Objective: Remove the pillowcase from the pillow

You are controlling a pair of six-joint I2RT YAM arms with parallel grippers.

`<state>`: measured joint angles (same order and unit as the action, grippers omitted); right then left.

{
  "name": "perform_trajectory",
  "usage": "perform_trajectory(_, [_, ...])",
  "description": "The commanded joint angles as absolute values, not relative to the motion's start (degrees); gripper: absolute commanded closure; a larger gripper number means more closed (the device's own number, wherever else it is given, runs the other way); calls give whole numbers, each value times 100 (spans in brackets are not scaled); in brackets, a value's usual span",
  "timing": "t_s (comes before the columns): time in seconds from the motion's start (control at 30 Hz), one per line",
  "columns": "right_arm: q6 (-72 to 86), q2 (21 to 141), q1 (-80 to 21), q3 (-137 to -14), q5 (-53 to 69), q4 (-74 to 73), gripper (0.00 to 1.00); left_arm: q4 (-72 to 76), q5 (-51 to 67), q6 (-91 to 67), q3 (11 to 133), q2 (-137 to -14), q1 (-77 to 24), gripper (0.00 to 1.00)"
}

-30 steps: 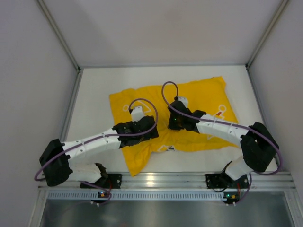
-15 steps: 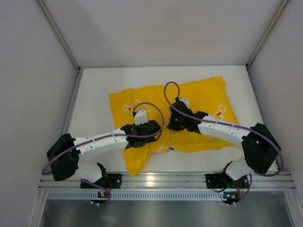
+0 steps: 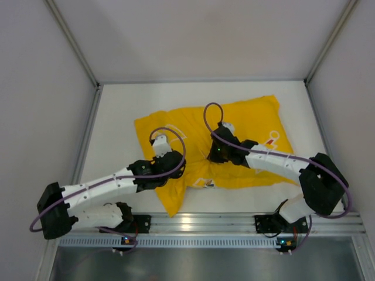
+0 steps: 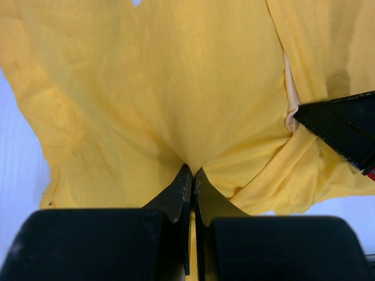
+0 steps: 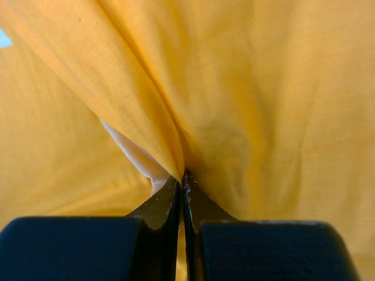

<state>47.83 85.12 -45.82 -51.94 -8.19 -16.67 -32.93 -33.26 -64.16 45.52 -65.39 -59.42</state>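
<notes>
The bright yellow pillowcase (image 3: pixel 252 120) lies wrinkled across the middle of the white table (image 3: pixel 117 117). My left gripper (image 3: pixel 180 168) is shut on a pinch of its yellow cloth (image 4: pixel 176 88) at the near left part. My right gripper (image 3: pixel 211 155) is shut on a fold of the same cloth (image 5: pixel 246 105) near the middle. The pillow is almost wholly hidden inside; only a cream sliver (image 5: pixel 137 157) shows beside the right fingertips, and another (image 4: pixel 288 88) in the left wrist view, next to the right gripper's black finger (image 4: pixel 343 126).
A metal rail (image 3: pixel 205 222) runs along the near table edge, where both arm bases are bolted. Grey walls close the table in at the left (image 3: pixel 41 88), back and right. A loose yellow corner (image 3: pixel 170 205) hangs toward the rail.
The left gripper has gone from open to shut on the yellow cloth, and its fingers have moved only a little. The right gripper has stayed shut in place.
</notes>
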Motion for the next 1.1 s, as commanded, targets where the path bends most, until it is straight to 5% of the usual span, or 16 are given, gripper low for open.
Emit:
perform_trajectory(0.0, [4755,8236,-4500,-5001,-1177,-1705,100,-3348,-3946,-6653,4281,-5776,-5941,100])
perform_trajectory(0.33, [4948,7919,-4087,-4334,-1581,-1679,100,-4383,-4561,-7646,3507,-3543,-5941,100])
perform_trajectory(0.83, [4255,7330,-3375,-3638,-741,-1319,100,-5177,-4527,-7893,3489,-3839,-5933,100])
perform_trajectory(0.9, [4079,7487,-3445,-3753,-450,-1187,100,-5142,-4448,-7657,3769,-4146,-5933,66])
perform_trajectory(0.93, [4069,7540,-3550,-3779,-353,-1152,100,-5116,-4404,-7551,3910,-4279,-5933,33])
perform_trajectory(1.07, [4183,7699,-3840,-3893,-387,-1081,100,-5080,-4157,-6699,5069,-5245,-5941,17])
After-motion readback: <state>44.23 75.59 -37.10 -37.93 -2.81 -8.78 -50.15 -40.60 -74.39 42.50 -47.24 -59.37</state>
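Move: Both hands already pinch yellow cloth; the pillowcase's gaping seam lies about 8 cm to the left hand's right, 2 cm farther out and 4 cm lower. From the left hand the left white print is 12 cm ahead, 3 cm left, and the loose corner 19 cm back, 4 cm left. From the right hand the seam is 2 cm left, level fore and aft; the small dark patch is 10 cm back, 2 cm left. The left hand, its fingers still pinching a raised fold of yellow cloth, pulls it left about 6 cm, back a little and up some 4 cm, away from the right hand and rolling its left side down. Then it sinks about 3 cm, opens wide to let go and levels, rising again slightly. The right hand keeps its pinch on the seam edge and draws it some 5 cm to the right, ending a little lower. ##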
